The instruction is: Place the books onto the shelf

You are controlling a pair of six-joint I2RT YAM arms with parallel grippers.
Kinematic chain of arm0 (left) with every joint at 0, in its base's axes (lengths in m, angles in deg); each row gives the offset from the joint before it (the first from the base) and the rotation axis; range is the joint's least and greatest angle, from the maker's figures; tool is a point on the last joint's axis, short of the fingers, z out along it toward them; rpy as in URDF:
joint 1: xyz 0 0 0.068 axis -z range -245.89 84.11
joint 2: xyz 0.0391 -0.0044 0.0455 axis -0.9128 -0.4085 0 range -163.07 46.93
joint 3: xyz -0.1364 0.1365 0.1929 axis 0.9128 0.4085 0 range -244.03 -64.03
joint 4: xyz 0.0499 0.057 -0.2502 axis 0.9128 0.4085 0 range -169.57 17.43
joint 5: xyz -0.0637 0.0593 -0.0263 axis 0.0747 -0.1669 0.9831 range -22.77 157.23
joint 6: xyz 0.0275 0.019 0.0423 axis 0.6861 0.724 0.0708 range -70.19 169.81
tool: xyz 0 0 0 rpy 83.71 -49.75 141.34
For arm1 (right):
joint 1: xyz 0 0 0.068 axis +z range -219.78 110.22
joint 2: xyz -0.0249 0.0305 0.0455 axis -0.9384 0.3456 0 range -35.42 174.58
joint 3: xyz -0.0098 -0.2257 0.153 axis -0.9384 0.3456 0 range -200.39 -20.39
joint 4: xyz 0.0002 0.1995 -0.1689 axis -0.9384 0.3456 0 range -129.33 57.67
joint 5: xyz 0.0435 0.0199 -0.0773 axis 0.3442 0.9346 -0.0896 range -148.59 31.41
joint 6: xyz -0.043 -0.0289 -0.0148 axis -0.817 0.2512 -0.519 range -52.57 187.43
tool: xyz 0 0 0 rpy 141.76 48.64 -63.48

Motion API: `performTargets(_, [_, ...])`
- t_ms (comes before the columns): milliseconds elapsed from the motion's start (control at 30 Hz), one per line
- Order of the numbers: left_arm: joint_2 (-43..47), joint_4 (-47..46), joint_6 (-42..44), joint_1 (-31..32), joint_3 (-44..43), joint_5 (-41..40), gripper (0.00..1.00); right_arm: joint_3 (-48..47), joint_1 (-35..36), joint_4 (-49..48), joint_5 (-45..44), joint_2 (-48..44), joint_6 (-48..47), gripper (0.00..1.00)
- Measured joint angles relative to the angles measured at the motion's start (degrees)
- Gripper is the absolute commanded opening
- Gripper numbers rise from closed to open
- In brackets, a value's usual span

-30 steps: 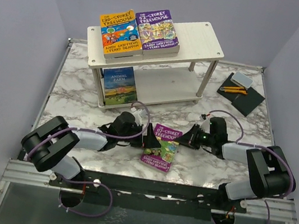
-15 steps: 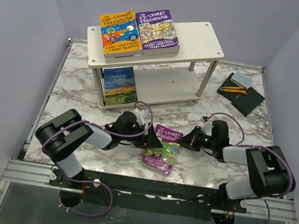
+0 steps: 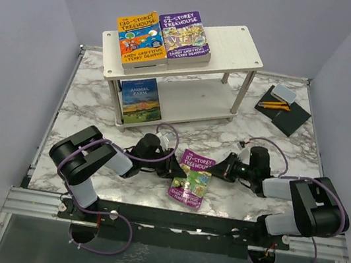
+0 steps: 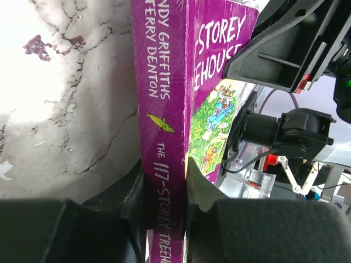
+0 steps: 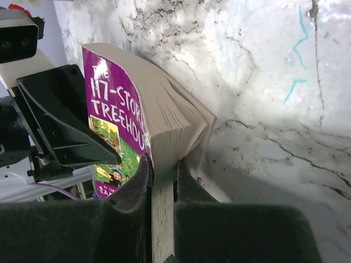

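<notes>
A purple "117-Storey Treehouse" book [image 3: 191, 178] is held between both grippers low over the marble table, near the front. My left gripper [image 3: 175, 168] is shut on its spine [image 4: 162, 109], with a pad pressing each side [image 4: 164, 189]. My right gripper [image 3: 215, 170] is shut on the page edge [image 5: 163, 175], and some loose pages fan out beside its far finger. The shelf [image 3: 236, 44] stands at the back. An orange book [image 3: 137, 37] and a purple book [image 3: 185, 36] lie flat on its top board. "Animal Farm" [image 3: 139, 99] lies on the lower board.
A flat black pad [image 3: 284, 112] with orange utility knives and an eraser lies at the back right. Grey walls close in the table on the left, right and back. Purple cables loop off both arms near the held book.
The left gripper, open a second ago, has moved right and closed on the book's spine. The book has shifted slightly toward the front. The right gripper has stayed shut on the pages.
</notes>
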Motion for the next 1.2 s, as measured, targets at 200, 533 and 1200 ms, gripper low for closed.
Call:
performTargets(200, [1.5, 0.3, -1.2, 0.7, 0.0, 0.5, 0.0, 1.7, 0.0, 2.1, -0.6, -4.2, 0.3, 0.09])
performTargets(533, [14.5, 3.1, -3.9, 1.3, 0.2, -0.8, 0.0, 2.3, 0.1, 15.6, -2.7, -24.7, -0.3, 0.66])
performTargets(1200, [37.9, 3.5, -10.9, 0.6, -0.3, -6.8, 0.0, -3.5, 0.4, 19.4, 5.1, -50.6, 5.7, 0.79])
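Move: Both hands already hold the 117-Storey book, left on the spine, right on the page edge. The shelf top's free right end lies about 32 cm ahead of the left hand, 9 cm right and 27 cm up; the 52-Storey book is about 29 cm ahead, 4 cm left and 29 cm up. From the right hand the free end is about 29 cm ahead, 2 cm left and 27 cm up. Still pinching the spine, the left hand lifts the book about 20 cm while the right rises and opens. ##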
